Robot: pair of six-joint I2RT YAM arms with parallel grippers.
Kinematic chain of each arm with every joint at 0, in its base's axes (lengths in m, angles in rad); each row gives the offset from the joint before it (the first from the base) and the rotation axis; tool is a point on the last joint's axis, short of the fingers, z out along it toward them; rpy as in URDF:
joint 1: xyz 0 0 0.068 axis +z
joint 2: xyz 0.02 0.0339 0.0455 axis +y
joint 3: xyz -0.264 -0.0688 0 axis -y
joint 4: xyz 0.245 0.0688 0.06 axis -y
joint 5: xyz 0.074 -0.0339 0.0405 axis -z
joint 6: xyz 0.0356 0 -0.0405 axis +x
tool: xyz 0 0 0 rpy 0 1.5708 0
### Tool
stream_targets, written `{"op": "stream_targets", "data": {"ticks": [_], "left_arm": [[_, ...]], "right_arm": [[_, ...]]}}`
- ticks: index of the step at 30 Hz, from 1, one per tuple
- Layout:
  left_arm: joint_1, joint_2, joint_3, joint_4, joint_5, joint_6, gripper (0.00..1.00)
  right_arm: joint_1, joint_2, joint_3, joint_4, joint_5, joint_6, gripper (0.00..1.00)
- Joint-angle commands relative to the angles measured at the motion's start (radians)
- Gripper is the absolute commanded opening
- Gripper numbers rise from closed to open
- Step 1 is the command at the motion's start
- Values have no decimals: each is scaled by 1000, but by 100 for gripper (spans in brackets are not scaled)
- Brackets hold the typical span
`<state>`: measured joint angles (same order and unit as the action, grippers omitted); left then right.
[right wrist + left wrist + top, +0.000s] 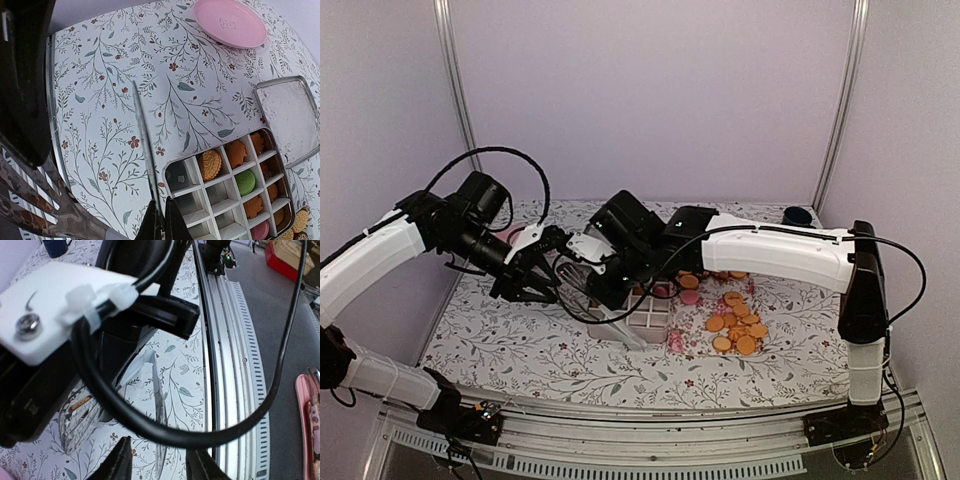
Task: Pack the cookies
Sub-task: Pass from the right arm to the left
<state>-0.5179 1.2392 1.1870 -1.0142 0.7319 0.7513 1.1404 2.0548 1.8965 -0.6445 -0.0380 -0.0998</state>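
The cookies (735, 325) lie in a loose orange pile right of a white divided box (650, 318). The right wrist view shows several more cookies (210, 165) in the box's compartments (220, 197), orange, green and pink. My right gripper (164, 202) is shut on the edge of a thin clear plastic sheet (142, 130), seen edge-on just left of the box. The same clear sheet (161, 405) runs between the fingers of my left gripper (160, 447), which stand apart on either side of it without touching. Both grippers meet left of the box in the top view.
A clear lid with a metal rim (290, 117) lies beside the box. A pink plate (230, 22) sits farther back. A dark cup (797, 215) stands at the back right. The right arm's cable (150, 425) loops across the left wrist view, and the table's metal rail (225, 365) is close.
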Motion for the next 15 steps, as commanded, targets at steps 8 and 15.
{"op": "stream_targets", "data": {"ticks": [8, 15], "left_arm": [[-21, 0, -46, -15, 24, 19, 5], [-20, 16, -39, -8, 31, -7, 0]], "right_arm": [[13, 43, 93, 29, -18, 4, 0], [15, -26, 38, 98, 21, 11, 9]]}}
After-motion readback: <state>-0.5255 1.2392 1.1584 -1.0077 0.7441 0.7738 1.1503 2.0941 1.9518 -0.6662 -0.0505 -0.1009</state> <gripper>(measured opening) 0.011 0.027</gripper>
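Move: The slotted end of the tongs' nearer arm already stands edge-on between the left hand's open fingers, about 1 cm to the right of the hand point and level with it. From the right hand, which still holds the tongs, that end lies about 8 cm left and 1 cm ahead. The sectioned box is some 10 cm ahead of the left hand, 12 cm right and 15 cm below; the metal tray lies roughly 31 cm ahead, 5 cm right and 18 cm below. The tongs are pinched by their slotted end as the left fingers go from less than half open to shut on the thin metal, the left hand sinking about 1 cm with its wrist unturned. The right hand eases about 1 cm left towards the left hand, then stays there and keeps its own grip. ##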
